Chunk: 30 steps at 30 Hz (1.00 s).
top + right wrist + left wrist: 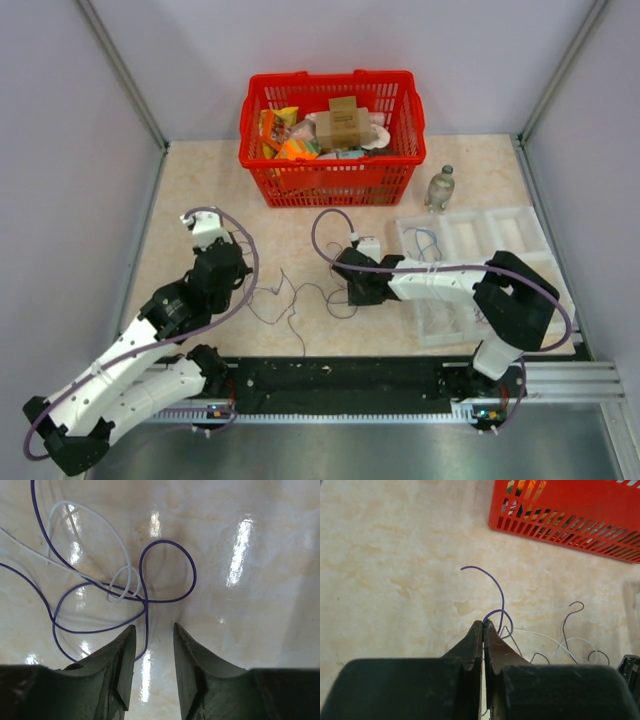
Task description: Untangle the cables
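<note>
The cables point(290, 298) are thin dark purple and white strands lying in a loose tangle on the beige table between my two grippers. My left gripper point(243, 283) is at the tangle's left end. In the left wrist view it point(484, 623) is shut on a purple cable point(501, 596) that arcs up from the tips, with white strands point(547, 638) to the right. My right gripper point(342, 293) is at the tangle's right end. In the right wrist view it point(154, 630) is open just above the table. A purple loop point(168, 571) and a white loop point(121, 555) lie ahead; one purple strand runs beside the left finger point(122, 650).
A red basket point(330, 78) of packaged goods stands at the back and shows in the left wrist view point(570, 510). A small bottle point(441, 188) stands right of it. A clear compartment tray point(520, 225) holding a thin cable point(425, 240) lies under the right arm.
</note>
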Each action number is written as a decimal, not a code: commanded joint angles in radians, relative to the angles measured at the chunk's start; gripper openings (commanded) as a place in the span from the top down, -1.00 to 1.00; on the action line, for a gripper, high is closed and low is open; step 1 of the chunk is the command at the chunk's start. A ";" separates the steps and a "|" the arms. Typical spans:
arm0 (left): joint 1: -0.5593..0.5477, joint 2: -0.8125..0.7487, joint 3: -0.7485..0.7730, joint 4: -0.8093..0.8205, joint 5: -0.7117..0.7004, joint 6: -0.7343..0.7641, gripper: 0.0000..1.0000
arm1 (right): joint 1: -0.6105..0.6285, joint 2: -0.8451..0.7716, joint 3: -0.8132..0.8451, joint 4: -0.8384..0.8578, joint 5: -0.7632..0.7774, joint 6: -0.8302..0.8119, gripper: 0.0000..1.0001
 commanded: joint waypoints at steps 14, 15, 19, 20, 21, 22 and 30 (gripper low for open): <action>0.078 0.023 -0.260 0.175 0.376 -0.330 0.91 | 0.079 -0.162 -0.027 0.052 0.146 -0.158 1.00; 0.083 0.042 -0.299 0.267 0.450 -0.357 0.95 | 0.090 -0.212 -0.016 0.032 0.137 -0.193 1.00; 0.110 0.184 -0.460 0.544 0.619 -0.511 1.00 | 0.092 -0.425 0.059 0.008 0.011 -0.293 1.00; 0.127 0.241 -0.469 0.551 0.623 -0.553 1.00 | 0.092 -0.461 0.085 0.005 -0.018 -0.314 1.00; 0.156 0.302 -0.477 0.551 0.630 -0.578 1.00 | 0.090 -0.499 0.123 -0.005 -0.031 -0.331 1.00; 0.184 0.364 -0.483 0.559 0.651 -0.598 1.00 | 0.092 -0.528 0.165 -0.015 -0.034 -0.351 1.00; 0.354 0.459 -0.505 0.581 0.658 -0.591 1.00 | 0.092 -0.581 0.715 -0.153 0.125 -0.581 1.00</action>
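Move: The cable strand the right hand's open fingers go for crosses about 2 cm ahead, 1 cm to its left and 1 cm below. The white cable lies roughly 4 cm ahead and 3 cm left; the tray's middle is some 26 cm right and 4 cm ahead, at table level. The left hand, already holding cable, heads for the loops about 22 cm below and 8 cm to its right, level fore-and-aft; the basket's middle is 29 cm ahead and 17 cm right. The right fingers close on the purple cable at the table, edging about 2 cm forward and slightly left, then raise the pinched cable fast and nearly straight up, some 37 cm, tipping from downward to point forward. Meanwhile the left hand keeps its pinch and lowers its cable about 22 cm to just above the table, drifting 6 cm right towards the loops, its fingers tipping down and rolling. ##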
